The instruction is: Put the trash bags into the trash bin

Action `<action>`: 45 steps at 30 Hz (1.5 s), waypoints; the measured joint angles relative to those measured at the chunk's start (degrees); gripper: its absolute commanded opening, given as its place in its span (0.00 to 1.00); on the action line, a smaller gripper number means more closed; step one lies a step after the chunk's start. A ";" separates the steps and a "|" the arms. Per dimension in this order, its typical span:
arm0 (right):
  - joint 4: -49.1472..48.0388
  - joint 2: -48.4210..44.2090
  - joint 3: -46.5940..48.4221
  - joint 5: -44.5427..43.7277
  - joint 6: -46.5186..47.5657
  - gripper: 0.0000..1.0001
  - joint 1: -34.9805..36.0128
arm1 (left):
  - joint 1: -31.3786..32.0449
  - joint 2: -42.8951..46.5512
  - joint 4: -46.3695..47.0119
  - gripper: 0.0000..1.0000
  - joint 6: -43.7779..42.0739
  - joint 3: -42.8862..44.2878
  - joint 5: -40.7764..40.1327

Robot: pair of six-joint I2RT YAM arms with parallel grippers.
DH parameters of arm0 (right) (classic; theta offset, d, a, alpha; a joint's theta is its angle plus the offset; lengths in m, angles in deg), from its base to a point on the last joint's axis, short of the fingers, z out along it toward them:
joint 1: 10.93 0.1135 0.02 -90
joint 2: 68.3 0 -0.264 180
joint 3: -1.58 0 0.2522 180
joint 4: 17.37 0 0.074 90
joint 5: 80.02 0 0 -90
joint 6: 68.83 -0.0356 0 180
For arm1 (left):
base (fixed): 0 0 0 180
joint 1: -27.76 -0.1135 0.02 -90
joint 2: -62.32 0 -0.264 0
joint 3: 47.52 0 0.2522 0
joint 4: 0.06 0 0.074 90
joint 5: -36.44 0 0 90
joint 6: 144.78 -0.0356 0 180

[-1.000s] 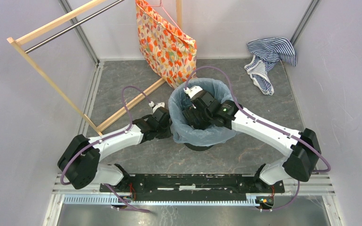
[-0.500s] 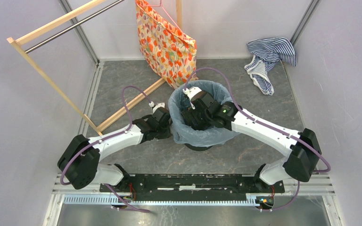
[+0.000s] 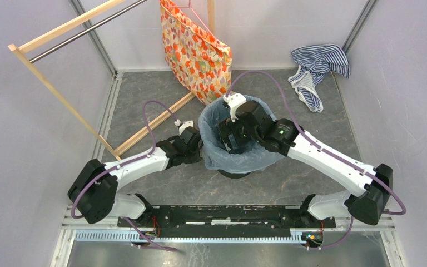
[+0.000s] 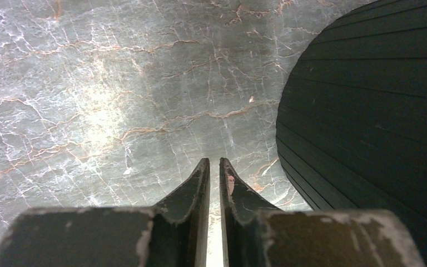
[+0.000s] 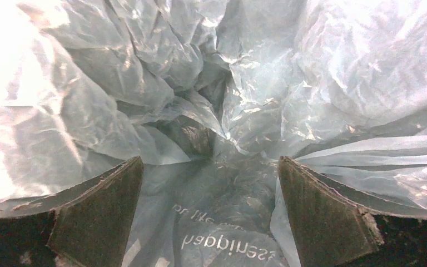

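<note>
The trash bin [image 3: 234,173] is a round black bucket in the middle of the floor. The pale-blue trash bag [image 3: 211,156] lines it and hangs crinkled over its rim. My right gripper [image 3: 233,138] reaches down inside the bin. In the right wrist view it [image 5: 210,159] stands wide open, with only the bag [image 5: 144,67] below and around its fingers. My left gripper [image 3: 199,146] sits low against the bin's left outer side. In the left wrist view its fingertips [image 4: 214,161] stand a narrow gap apart with nothing between them, and the dark ribbed bin wall [image 4: 367,111] is just to their right.
An orange floral fabric bag [image 3: 197,50] hangs just behind the bin. A blue-white striped cloth [image 3: 317,69] lies at the back right. A wooden rack [image 3: 61,94] stands at the back left, its foot bar [image 3: 155,122] running across the floor toward the bin.
My right gripper has risen a little and is still inside the bin. The left arm has stayed in place.
</note>
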 measured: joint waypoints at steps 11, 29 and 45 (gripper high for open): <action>-0.83 -4.24 5.88 1.60 -0.35 0.98 0.00 | 0.00 1.79 -0.48 0.29 -0.39 -2.89 -2.38; 7.78 -12.98 12.57 -15.91 1.95 0.98 -0.09 | -0.92 20.50 -20.74 0.59 -0.48 12.33 -7.82; 7.54 -11.67 -2.14 -14.69 3.41 0.98 -9.90 | 7.58 11.85 -26.84 0.75 -0.83 35.50 -7.08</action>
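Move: The trash bag already lines the bin. Its left rim is about 18 cm above the left hand, 3 cm to its right and 3 cm ahead. The bin's middle lies about 14 cm right of that hand, 3 cm ahead and 7 cm up. The right hand is inside the bag, whose right rim is some 13 cm to its right, 3 cm ahead and about level. The striped cloth lies roughly 28 cm farther out, 28 cm right and 17 cm below the right hand. Lift the open right gripper out of the bag, about 15 cm up, then swing it right some 12 cm and down over the right rim, turning about 20 degrees clockwise. Bring the left gripper slightly left, then up roughly 26 cm beside the bin, tilting its tips up and opening wide, then back right and a little down over the left rim. ##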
